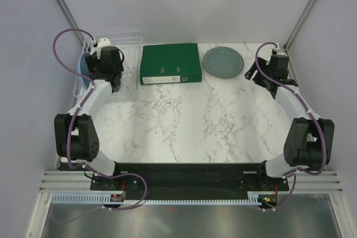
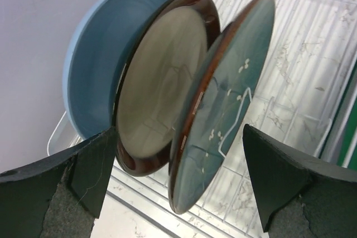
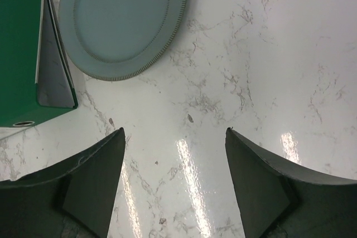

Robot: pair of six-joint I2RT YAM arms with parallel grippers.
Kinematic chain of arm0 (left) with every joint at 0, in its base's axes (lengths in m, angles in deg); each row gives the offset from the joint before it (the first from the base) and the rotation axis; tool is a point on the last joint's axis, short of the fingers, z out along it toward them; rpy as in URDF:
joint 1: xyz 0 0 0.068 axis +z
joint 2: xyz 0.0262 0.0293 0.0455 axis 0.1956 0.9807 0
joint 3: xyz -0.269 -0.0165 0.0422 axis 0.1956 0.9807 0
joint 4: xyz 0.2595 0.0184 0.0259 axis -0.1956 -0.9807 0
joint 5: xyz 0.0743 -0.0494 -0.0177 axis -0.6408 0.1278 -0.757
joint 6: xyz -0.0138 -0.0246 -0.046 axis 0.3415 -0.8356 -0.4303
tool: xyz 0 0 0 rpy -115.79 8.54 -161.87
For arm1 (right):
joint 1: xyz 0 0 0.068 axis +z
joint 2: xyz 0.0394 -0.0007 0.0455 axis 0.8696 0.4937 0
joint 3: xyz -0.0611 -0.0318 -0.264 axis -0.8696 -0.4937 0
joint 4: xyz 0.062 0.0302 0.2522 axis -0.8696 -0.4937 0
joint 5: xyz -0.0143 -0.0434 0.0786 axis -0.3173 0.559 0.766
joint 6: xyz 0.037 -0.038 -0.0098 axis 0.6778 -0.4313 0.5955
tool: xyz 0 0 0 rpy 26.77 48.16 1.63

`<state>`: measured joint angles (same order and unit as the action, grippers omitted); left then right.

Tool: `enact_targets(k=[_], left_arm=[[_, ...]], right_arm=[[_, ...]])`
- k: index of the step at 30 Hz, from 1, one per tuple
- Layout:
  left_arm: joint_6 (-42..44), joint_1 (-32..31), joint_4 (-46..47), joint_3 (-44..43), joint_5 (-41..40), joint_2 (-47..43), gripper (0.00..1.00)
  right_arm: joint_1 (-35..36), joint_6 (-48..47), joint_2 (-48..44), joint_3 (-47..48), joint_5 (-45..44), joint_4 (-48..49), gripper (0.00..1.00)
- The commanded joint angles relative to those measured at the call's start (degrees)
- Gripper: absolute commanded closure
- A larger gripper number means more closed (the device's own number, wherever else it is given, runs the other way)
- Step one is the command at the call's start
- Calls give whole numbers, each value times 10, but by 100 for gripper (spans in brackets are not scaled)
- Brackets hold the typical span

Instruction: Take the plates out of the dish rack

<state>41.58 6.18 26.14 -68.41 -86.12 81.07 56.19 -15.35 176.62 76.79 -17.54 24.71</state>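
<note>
Three plates stand on edge in the white wire dish rack (image 2: 312,54): a light blue one (image 2: 95,71) at the left, a reddish-brown one with a cream centre (image 2: 162,87), and a dark grey-blue one (image 2: 228,98) leaning to the right. My left gripper (image 2: 179,128) is open just above them, and the lower rims of the brown and dark plates sit between its fingers without touching. A grey-green plate (image 3: 122,20) lies flat on the table. My right gripper (image 3: 174,130) is open over bare marble near it, holding nothing.
A green binder (image 1: 170,63) lies between the dish rack (image 1: 131,43) and the grey-green plate (image 1: 223,61). The enclosure walls stand close behind the rack and along both sides. The left gripper (image 1: 109,68) hangs over the rack, and the right gripper (image 1: 252,74) is at the far right.
</note>
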Motion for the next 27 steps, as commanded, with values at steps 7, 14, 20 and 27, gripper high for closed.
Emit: enact_targets(k=[7,14,20,27], left_arm=[[-5,25,26,-36,50,44,8],[-7,32,27,-48,67,54,52],[-21,33,15,-59,71,50,98],[-9,32,15,-76,86,3,98]], right_arm=[[2,-9,-39,-19,23,-5,21],[2,-7,-30,-30,35,-4,22],[2,-8,-30,-39,42,-3,23],[3,-11,-38,-40,45,-3,23]])
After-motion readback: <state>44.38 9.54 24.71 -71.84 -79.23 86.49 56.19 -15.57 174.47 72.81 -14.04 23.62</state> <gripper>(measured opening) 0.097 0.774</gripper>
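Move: The patterned teal plate stands on edge in the dish rack, its middle about 5 cm ahead of the left hand and some 10 cm lower, neither left nor right of it. The brown-rimmed plate is around 7 cm to that plate's left and the blue plate about 12 cm to its left, both level with it. The green binder's middle lies some 29 cm right of the left hand and 7 cm ahead. From the right hand the teal plate is roughly 69 cm left and 6 cm ahead. The left fingers end up pinching the upper near rim of the patterned teal plate: the open hand first sinks about 2.5 cm and eases nearly 2 cm forward to straddle the rim, then closes almost fully on it and holds there, attitude nearly unchanged. The right hand, empty and open, draws back about 2 cm and dips slightly. ##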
